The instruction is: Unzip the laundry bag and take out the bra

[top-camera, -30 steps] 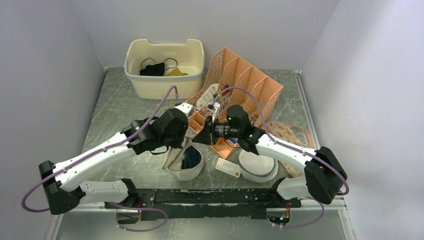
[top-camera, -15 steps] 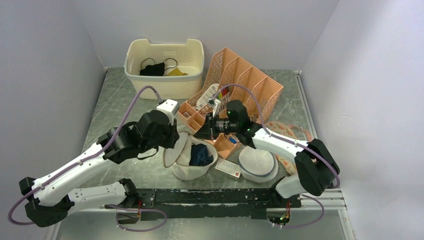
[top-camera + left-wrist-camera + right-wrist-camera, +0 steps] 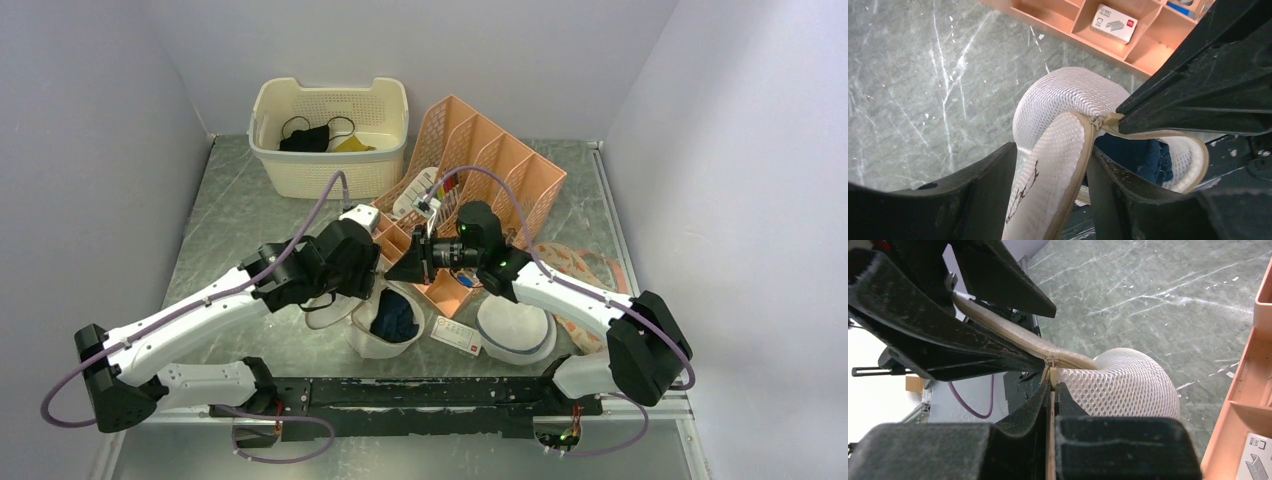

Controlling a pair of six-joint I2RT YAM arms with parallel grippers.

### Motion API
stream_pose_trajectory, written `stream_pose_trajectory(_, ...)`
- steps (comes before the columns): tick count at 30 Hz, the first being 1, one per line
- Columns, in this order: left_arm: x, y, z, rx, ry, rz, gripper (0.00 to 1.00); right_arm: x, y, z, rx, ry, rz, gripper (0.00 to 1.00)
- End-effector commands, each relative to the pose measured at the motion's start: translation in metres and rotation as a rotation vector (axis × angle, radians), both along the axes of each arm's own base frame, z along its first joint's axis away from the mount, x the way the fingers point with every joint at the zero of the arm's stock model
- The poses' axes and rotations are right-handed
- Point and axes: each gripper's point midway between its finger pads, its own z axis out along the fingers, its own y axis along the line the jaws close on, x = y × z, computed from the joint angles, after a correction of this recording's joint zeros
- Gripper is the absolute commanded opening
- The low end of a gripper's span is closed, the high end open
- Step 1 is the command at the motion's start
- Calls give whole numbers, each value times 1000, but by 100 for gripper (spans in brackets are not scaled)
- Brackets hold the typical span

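Observation:
The laundry bag (image 3: 372,343), white mesh with tan trim, lies unzipped between the two arms. The bra (image 3: 395,315) shows inside it as dark navy fabric (image 3: 1140,157). My left gripper (image 3: 1053,150) stands open astride the bag's lifted lid flap (image 3: 1048,175). Its right finger (image 3: 1128,190) touches the trim, and its left finger (image 3: 973,195) stands off the mesh. My right gripper (image 3: 1052,385) is shut on the tan zipper pull (image 3: 1050,374) at the bag's rim, just right of the left gripper (image 3: 368,288) in the top view.
A cream basket (image 3: 330,160) with a black cloth (image 3: 305,138) stands at the back. An orange file organiser (image 3: 490,165) lies behind the grippers. A white mesh disc with a grey-blue rim (image 3: 515,330) and a small card (image 3: 457,338) lie right of the bag.
My left gripper went from shut to open around the lid flap. The left arm swung out to the left, then came back. The bag's mouth gapes wider and shows more of the bra.

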Motion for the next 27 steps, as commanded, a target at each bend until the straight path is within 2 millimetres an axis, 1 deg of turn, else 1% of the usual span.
stream_pose_trajectory(1, 7, -7, 13, -13, -28, -14, 56, -6, -2, 3, 5, -27, 21, 0)
stream_pose_trajectory(4, 7, -4, 20, -14, -47, -20, 39, -6, -2, 0, -2, -22, 19, 0)
stream_pose_trajectory(5, 6, -1, 23, -17, -57, -22, 32, -5, -2, -1, -5, -22, 16, 0)
stream_pose_trajectory(6, 6, 2, 28, -27, -73, -20, 26, -4, -2, -2, -9, -23, 14, 0)
stream_pose_trajectory(8, 5, 7, 34, -27, -96, -26, 17, -3, -1, -3, -14, -25, 16, 0)
stream_pose_trajectory(9, 3, 10, 40, -38, -114, -31, 13, -1, 0, -4, -20, -24, 17, 0)
stream_pose_trajectory(11, 0, 15, 49, -51, -138, -48, 9, 1, 1, -5, -29, -27, 20, 0)
stream_pose_trajectory(14, -7, 16, 64, -86, -170, -107, 7, 3, 2, -6, -44, -34, 28, 0)
stream_pose_trajectory(19, -21, 9, 86, -143, -220, -260, 7, 5, 5, -10, -68, -52, 62, 0)
stream_pose_trajectory(22, -29, 2, 92, -184, -228, -329, 7, 6, 8, -14, -82, -52, 91, 0)
stream_pose_trajectory(27, -36, -7, 99, -242, -240, -377, 7, 6, 16, -18, -96, -29, 150, 0)
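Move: The laundry bag's lid edge lies between the left hand's open fingers, about 1 cm to the right and 1 cm back of the hand point at its height; from the right hand it lies some 5 cm left and 3 cm back. The zip slider, its tab pinched by the right fingers, is about 4 cm right and 2 cm ahead of the left hand. The navy bra sits roughly 5 cm back, 6 cm right and 9 cm below the left hand. The lid edge is pinched as the left fingers close on it after a slight dip, then drawn up about 7 cm and pulled back some 3 cm, away from the zip slider, the left wrist swinging roughly 15 degrees clockwise and tipping up about 10. The right hand keeps its pinch on the zip tab and eases barely 1.5 cm left. ##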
